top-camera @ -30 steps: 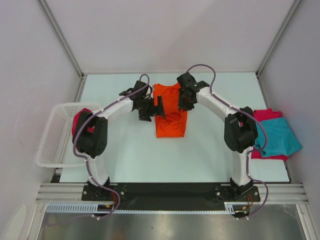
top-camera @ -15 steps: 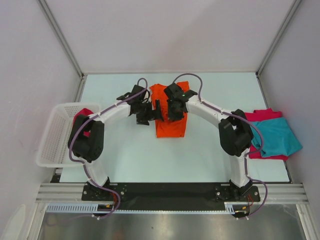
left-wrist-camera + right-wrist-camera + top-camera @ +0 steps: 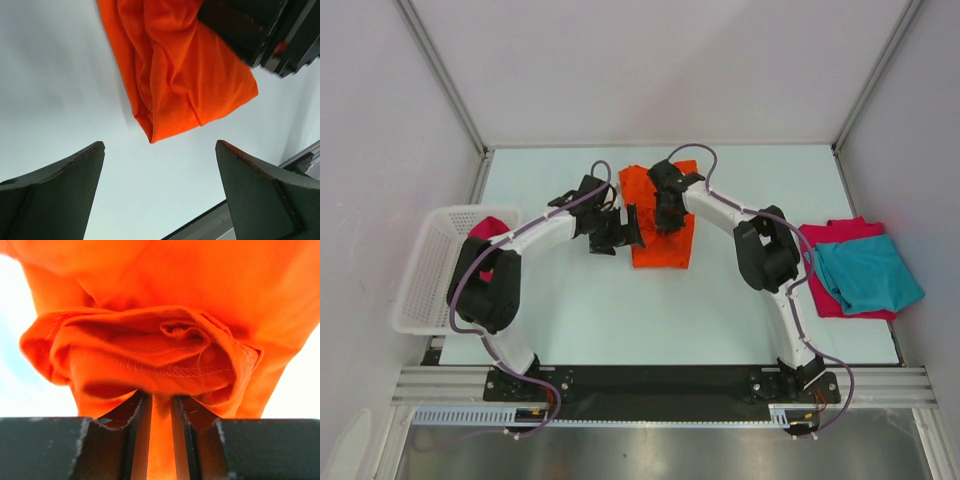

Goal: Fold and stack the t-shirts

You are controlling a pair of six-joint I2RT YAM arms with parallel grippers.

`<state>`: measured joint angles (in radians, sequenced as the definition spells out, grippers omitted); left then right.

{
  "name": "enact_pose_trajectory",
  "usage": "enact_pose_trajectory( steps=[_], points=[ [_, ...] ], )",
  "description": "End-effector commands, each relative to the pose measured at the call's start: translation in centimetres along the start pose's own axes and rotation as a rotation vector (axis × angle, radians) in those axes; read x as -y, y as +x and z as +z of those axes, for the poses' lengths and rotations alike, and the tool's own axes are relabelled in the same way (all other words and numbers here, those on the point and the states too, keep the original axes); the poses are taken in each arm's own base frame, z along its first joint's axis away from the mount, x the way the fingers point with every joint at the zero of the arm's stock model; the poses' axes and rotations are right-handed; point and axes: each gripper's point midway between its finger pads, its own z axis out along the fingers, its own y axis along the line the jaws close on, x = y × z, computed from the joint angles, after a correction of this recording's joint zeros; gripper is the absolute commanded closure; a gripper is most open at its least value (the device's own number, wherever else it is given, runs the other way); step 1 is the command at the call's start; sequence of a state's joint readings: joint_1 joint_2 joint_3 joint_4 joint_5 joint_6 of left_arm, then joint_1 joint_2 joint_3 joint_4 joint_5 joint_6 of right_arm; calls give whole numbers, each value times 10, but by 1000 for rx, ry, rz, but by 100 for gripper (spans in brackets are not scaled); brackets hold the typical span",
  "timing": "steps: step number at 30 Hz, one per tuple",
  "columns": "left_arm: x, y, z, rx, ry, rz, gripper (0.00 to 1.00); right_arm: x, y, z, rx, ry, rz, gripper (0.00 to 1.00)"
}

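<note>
The bright orange t-shirt (image 3: 665, 248) lies folded narrow in the middle of the table. My right gripper (image 3: 666, 212) sits over its upper part, shut on a bunched fold of orange t-shirt (image 3: 160, 285) that runs down between the fingers of the right gripper (image 3: 160, 400). Just off the shirt's left edge my left gripper (image 3: 628, 228) stands wide open and empty. In the left wrist view the left gripper (image 3: 160, 147) hangs over bare table, a corner of the orange t-shirt (image 3: 175, 80) just ahead. A teal t-shirt (image 3: 870, 275) lies on a crimson t-shirt (image 3: 845, 232) at the right.
A white mesh basket (image 3: 425, 275) stands at the table's left edge with a red t-shirt (image 3: 488, 228) inside, partly behind my left arm. Grey walls enclose the table on three sides. A black rail (image 3: 660, 380) runs along the near edge.
My right gripper has come down onto the orange shirt and its jaws have closed in on it. The shirt's top now bunches left. My left gripper shifted slightly and stays open.
</note>
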<state>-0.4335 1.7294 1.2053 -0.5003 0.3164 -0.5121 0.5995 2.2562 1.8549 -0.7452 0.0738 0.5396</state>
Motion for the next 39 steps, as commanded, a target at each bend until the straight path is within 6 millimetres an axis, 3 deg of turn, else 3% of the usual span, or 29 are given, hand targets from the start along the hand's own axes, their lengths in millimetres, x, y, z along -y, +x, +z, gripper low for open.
enact_pose_trajectory(
  steps=[1,6,15,19,24,28,32,36,39],
  points=[
    [5,-3,-10,42,16,34,2,-2,-46,-10,113,10,-7,75],
    [4,1,-9,36,20,30,2,0,-63,-21,143,18,-12,74],
    [6,1,-11,42,30,29,2,21,-68,-6,110,64,12,75],
    [4,4,-7,38,32,23,2,29,-51,-24,96,69,11,75],
    [4,11,6,22,47,16,3,43,-10,-51,92,49,24,72],
    [8,17,19,-1,49,30,4,53,14,-57,64,63,22,72],
    [9,26,34,-32,45,35,4,55,24,-63,60,61,17,71],
    [10,32,39,-45,50,37,4,49,23,-73,67,50,1,71],
    [9,32,40,-45,47,38,4,46,34,-76,52,48,-11,72]
  ],
)
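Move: The right fingertips are in the middle of the orange t-shirt, with its crumpled hem about 3 cm ahead and 1 cm left. The shirt's near right corner lies some 10 cm back and 4 cm right, and its far right sleeve about 20 cm ahead and 5 cm right. For the open left hand, the near left corner is roughly 3 cm right, 2 cm back and 6 cm below; the near right corner lies some 13 cm right of that corner. Forward about 5 cm the right hand goes first, rising, its fingers kept nearly shut at the crumpled hem; then it dips and sweeps back some 10 cm and to the right towards the shirt's near right corner, lifting clear of the cloth to finish. The left hand, fingers staying wide open, mainly sinks towards the near left corner, edging back and then right. ##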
